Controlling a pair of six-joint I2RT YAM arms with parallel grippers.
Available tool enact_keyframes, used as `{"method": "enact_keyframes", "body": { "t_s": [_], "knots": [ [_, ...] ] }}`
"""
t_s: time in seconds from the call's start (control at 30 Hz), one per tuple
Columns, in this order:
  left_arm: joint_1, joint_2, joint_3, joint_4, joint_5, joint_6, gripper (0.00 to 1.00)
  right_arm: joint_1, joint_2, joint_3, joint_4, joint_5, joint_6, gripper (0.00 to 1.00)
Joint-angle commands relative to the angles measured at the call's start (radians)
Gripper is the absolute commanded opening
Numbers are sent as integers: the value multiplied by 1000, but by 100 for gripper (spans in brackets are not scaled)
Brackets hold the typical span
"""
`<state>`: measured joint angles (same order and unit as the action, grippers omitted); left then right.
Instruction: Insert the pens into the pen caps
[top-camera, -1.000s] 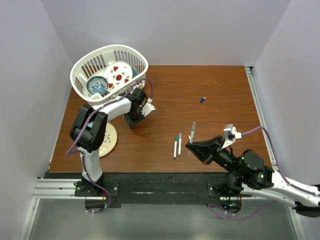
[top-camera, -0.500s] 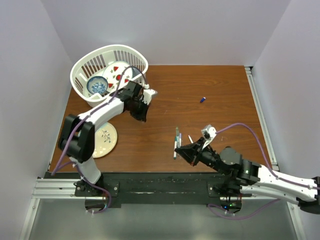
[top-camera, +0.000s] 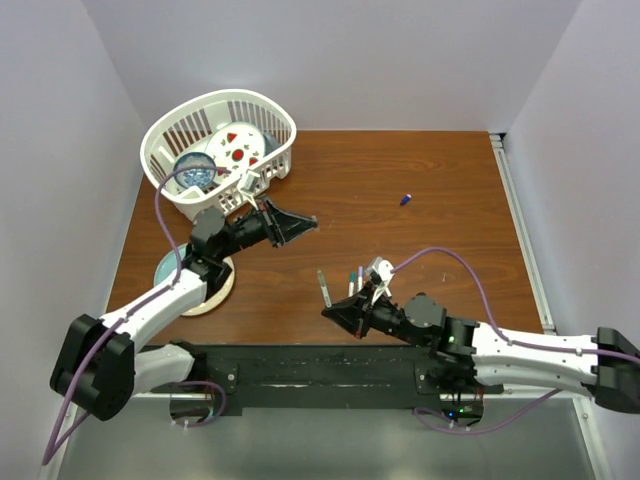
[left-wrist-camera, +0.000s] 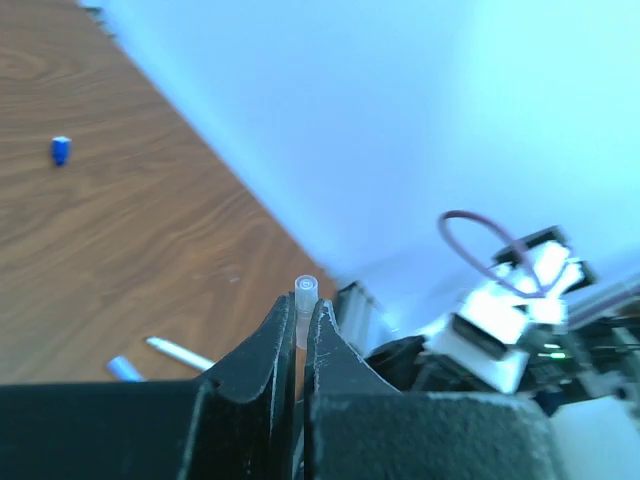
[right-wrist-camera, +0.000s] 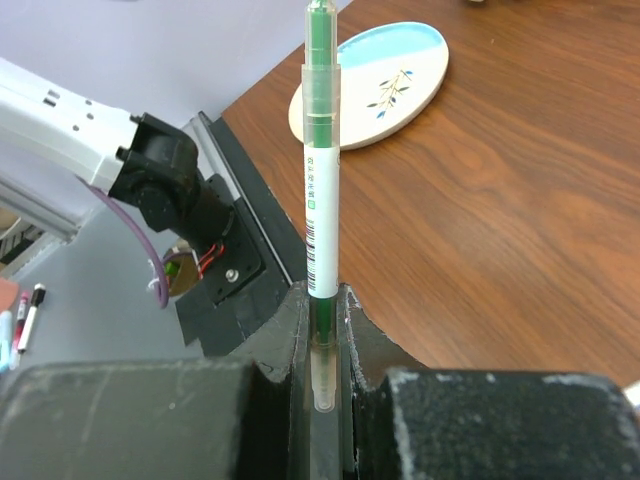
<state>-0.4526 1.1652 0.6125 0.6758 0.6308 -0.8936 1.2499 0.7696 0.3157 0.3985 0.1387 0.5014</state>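
Note:
My right gripper (right-wrist-camera: 322, 300) (top-camera: 331, 312) is shut on the lower end of a white pen (right-wrist-camera: 321, 180) (top-camera: 323, 286) with a green tip. The pen stands up out of the jaws near the table's front edge. My left gripper (left-wrist-camera: 301, 305) (top-camera: 308, 224) is shut on a small translucent pen cap (left-wrist-camera: 304, 292), whose end pokes out past the fingertips. It hovers left of centre, pointing toward the right arm. Two more pens (top-camera: 355, 281) lie side by side on the table beside the right gripper. A blue cap (top-camera: 406, 199) (left-wrist-camera: 61, 150) lies alone at the right rear.
A white basket (top-camera: 276, 118) holding dishes stands at the back left. A pale blue and cream plate (top-camera: 203, 287) (right-wrist-camera: 375, 85) lies at the front left under the left arm. The dark rail (top-camera: 300, 362) runs along the table's near edge.
The left gripper has swung away from the basket toward the table's middle, now pointing right. The right gripper has carried its pen leftward along the front edge, past the two lying pens.

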Motion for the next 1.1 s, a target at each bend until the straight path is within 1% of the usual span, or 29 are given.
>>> {"method": "enact_keyframes", "body": {
  "t_s": [0.0,0.17,0.3,0.5,0.63,0.87,1.07],
  "knots": [
    [-5,-36,-100,479,14,-289,0,0,95,15,203,59,32,0],
    [-5,-52,-115,507,33,-297,0,-4,169,69,212,104,40,0],
    [-5,-65,-114,507,61,-292,0,-30,207,85,230,99,57,0],
    [-5,-105,-106,415,73,-220,0,-87,195,89,244,73,72,0],
    [-5,-119,-94,337,70,-168,0,-113,192,114,218,39,65,0],
    [-5,-111,-85,300,66,-142,0,-122,206,120,238,-17,71,0],
    [-5,-99,-72,281,69,-131,0,-122,204,122,247,-34,74,0]
  ]
}}
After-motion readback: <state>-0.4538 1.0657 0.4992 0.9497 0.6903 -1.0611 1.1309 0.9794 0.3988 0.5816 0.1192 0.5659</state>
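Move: My right hand holds the green pen upright; the clear cap in my left fingers is about 14 cm ahead of it, 3 cm to its left and 10 cm higher. From my left hand the pen's upper end is some 12 cm back, 1 cm to the right and about level in height. The teal pen on the table lies about 14 cm ahead of my right hand, 6 cm to its right and 17 cm below, with the purple pen 2 cm farther right and 1 cm farther out. I bring cap and pen together. My left hand draws the cap back towards the pen and lifts it over 5 cm, its fingertips tipping up some 15 degrees, then eases a little lower. My right hand dips slightly leftward, then carries the pen about 5 cm forward and up under the cap, both grips staying shut. ##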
